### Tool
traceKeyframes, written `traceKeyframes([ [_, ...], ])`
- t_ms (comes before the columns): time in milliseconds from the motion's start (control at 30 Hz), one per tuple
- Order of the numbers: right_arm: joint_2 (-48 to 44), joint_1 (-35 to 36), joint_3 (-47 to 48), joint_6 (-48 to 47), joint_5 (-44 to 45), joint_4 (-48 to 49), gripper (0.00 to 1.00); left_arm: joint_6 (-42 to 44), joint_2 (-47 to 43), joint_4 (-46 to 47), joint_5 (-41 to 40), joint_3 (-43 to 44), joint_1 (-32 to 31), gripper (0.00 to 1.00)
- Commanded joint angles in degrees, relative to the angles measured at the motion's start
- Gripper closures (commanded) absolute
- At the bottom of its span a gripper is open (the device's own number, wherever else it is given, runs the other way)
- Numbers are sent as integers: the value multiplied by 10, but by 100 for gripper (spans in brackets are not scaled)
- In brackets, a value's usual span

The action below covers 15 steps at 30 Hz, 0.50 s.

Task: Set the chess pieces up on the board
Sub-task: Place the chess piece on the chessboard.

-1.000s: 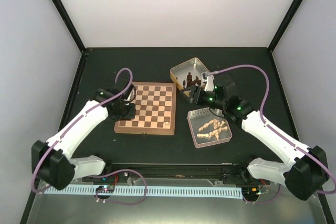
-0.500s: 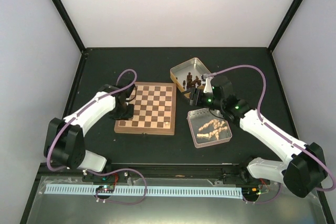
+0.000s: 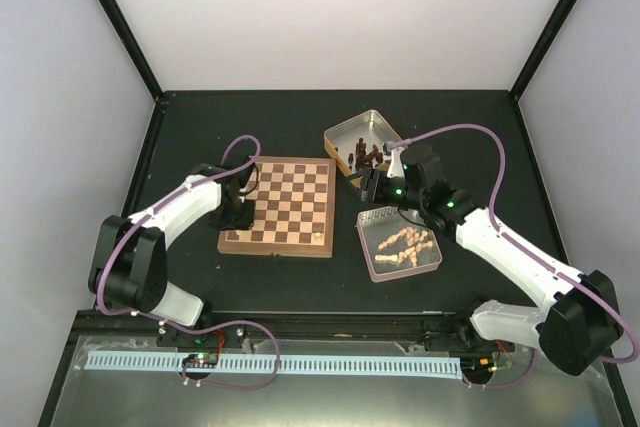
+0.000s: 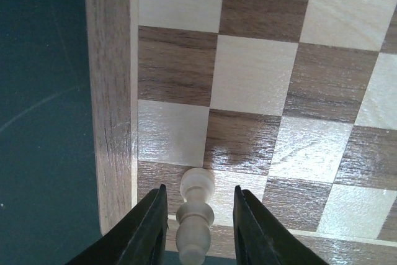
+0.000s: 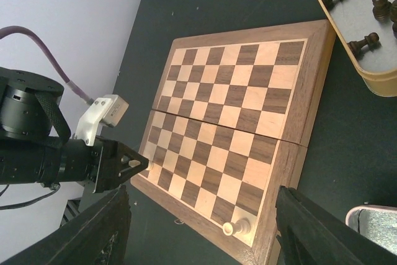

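Note:
The board [image 3: 290,197] lies left of centre; it also shows in the left wrist view [image 4: 267,79] and the right wrist view [image 5: 229,103]. My left gripper [image 3: 240,215] is at its left edge, jaws open around a pale piece [image 4: 196,212] that stands on a square near the front left corner, with a small gap on each side. Another pale piece [image 3: 319,235] sits on the near right corner square, also seen in the right wrist view [image 5: 239,226]. My right gripper [image 3: 372,184] is partly open and empty, hovering right of the board. Several pale chess pieces [image 3: 405,242] lie in a tin.
The tin holding the pale pieces [image 3: 362,232] sits right of the board. A second tin [image 3: 335,133] behind it holds dark brown figures [image 3: 368,155]. The left gripper [image 5: 124,164] shows in the right wrist view. Black frame posts stand at the table's back corners.
The left arm has swung its elbow in and back while its gripper stayed at the board's left edge. The right wrist has stayed almost in place.

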Motion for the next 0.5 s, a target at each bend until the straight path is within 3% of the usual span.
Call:
traceKeyframes([
  [0,4,-2,-2,-11,8,-2,35,6,7,16,14,-5,6,73],
  [300,3,-2,-1,-13,12,-10,35,3,9,16,-6,-10,10,91],
  [467,-3,-2,-2,-14,15,-9,35,-10,-13,28,-43,-7,15,95],
])
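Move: The light chess piece stands on the near-left corner of the board, already between the left fingers, its middle about 1 cm below the hand point. The board's left rim runs some 4 cm to the left; the board's middle lies roughly 10 cm ahead and 10 cm right, and the second light piece about 21 cm right, level with it. From the right hand, the first piece is some 31 cm left, 16 cm back and 18 cm down. Close the left gripper again on the light chess piece at the board's corner, going from about a third open until both fingertips pinch it from left and right. Sink only about half a centimetre meanwhile, fingers still pointing straight down, and at the end ease about half a centimetre left towards the board's left rim. ##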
